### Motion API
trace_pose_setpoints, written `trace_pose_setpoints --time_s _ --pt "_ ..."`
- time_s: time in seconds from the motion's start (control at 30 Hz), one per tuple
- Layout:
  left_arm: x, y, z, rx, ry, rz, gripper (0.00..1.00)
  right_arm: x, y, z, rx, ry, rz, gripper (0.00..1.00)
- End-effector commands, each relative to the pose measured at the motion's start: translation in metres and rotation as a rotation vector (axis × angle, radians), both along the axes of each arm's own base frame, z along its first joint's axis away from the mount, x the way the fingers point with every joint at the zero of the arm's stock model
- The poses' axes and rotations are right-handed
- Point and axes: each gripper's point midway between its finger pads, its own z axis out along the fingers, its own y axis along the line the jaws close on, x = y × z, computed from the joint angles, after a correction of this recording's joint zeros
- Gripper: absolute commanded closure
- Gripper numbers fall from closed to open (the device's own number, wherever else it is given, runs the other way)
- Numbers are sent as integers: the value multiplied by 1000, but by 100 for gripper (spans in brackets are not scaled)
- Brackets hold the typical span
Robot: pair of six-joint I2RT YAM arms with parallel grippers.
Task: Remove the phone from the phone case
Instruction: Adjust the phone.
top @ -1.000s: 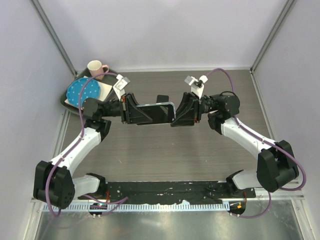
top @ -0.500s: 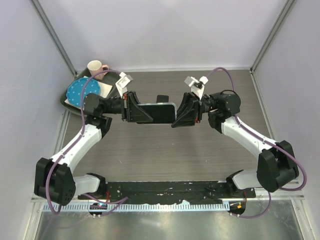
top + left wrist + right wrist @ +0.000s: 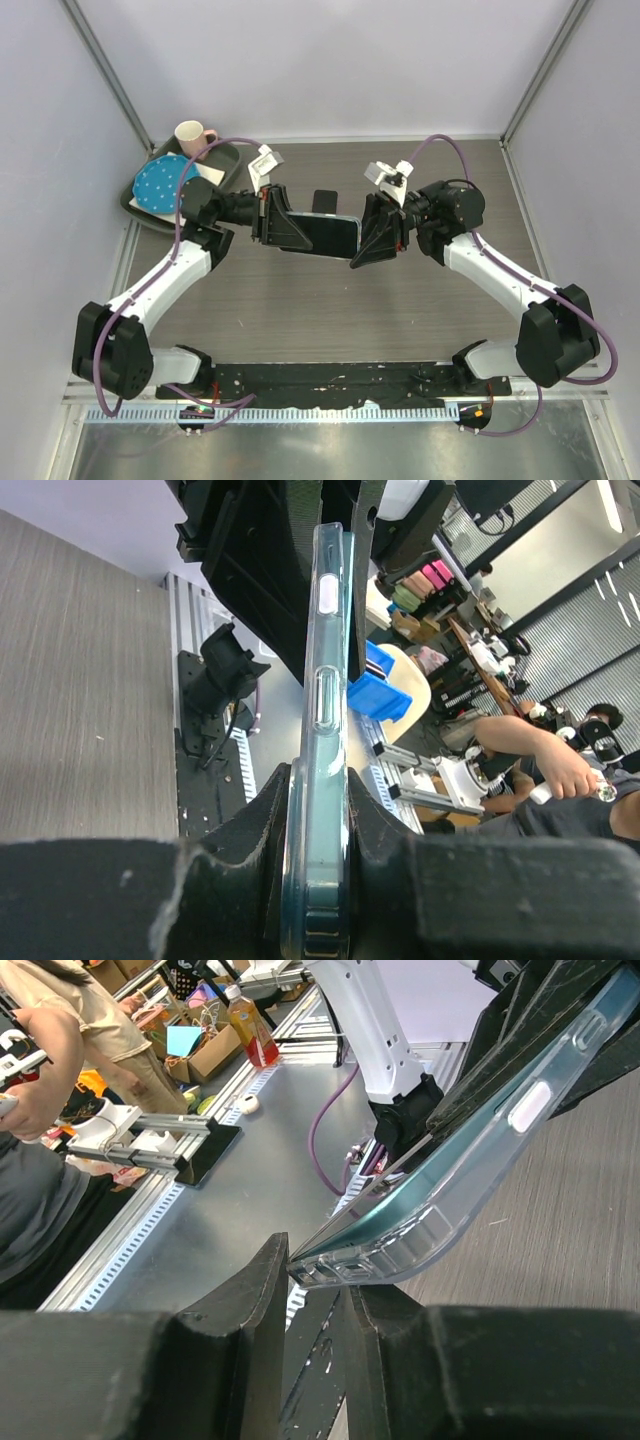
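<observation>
A dark phone (image 3: 325,232) in a clear phone case is held in the air between my two arms. My left gripper (image 3: 288,230) is shut on its left end. In the left wrist view the case (image 3: 325,670) runs edge-on away from that gripper (image 3: 318,785), with the teal phone edge showing inside it. My right gripper (image 3: 364,240) stands at the right end. In the right wrist view its fingers pinch the end rim of the case (image 3: 480,1175) at the gripper (image 3: 318,1260), and the teal phone (image 3: 425,1195) slants up to the right.
A dark tray (image 3: 133,198) at the back left holds a blue dotted plate (image 3: 165,182) and a pink mug (image 3: 192,134). A small black object (image 3: 323,200) lies on the wooden table just behind the phone. A black mat (image 3: 330,380) runs along the near edge.
The right gripper's jaws have narrowed onto the case's end. Both grippers and the phone have shifted slightly right, and the phone's right end has tilted toward the near side.
</observation>
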Motion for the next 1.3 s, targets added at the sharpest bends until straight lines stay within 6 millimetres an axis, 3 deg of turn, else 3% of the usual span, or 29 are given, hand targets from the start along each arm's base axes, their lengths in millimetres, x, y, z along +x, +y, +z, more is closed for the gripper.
trace_pose_setpoints --time_s 0.0,0.23,0.4,0.57,0.83,0.93,0.97,1.0,1.17,1.27 --pt "63 -19 -35 2 98 231 100 -71 -10 62 338 -476 103 97" --pt "69 -21 -41 6 111 240 100 -73 -10 66 345 -487 106 96" --pt "72 -21 -44 4 121 254 100 -75 -12 67 344 -486 106 88" --pt "78 -23 -50 8 135 274 100 -80 -12 73 358 -499 118 99" --pt "75 -32 -65 38 150 260 100 -78 -11 89 377 -511 117 98" --pt "74 -31 -55 21 127 257 100 -71 -8 79 353 -481 109 80" --pt "72 -31 -50 13 118 252 100 -67 -7 74 343 -471 100 64" --pt "70 -31 -45 4 101 249 100 -63 -6 65 326 -442 89 56" --pt "68 -16 -21 -42 34 288 100 -28 -10 48 285 -310 -40 39" --pt "75 -3 -10 -71 4 340 100 -1 -22 45 230 -214 -145 37"
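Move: The left gripper already pinches the left part of the phone in its clear case; the phone's middle lies about 4 cm right of that hand point and 1 cm ahead, level with it. The right gripper already holds the case's near right corner, with the phone's middle some 6 cm to its left and 4 cm ahead, also level. A black slab lies on the table about 11 cm ahead of the left hand point, 5 cm right and roughly 25 cm below. Barely creeping back, about half a centimetre, the right hand first keeps its pull on the case's near right corner, then opens its fingers to roughly twice their gap, lets the corner go and starts forward by some 1.5 cm, slightly right. The left hand keeps its pinch, easing right by just under 1 cm before it springs forward about 1 cm at the release. ##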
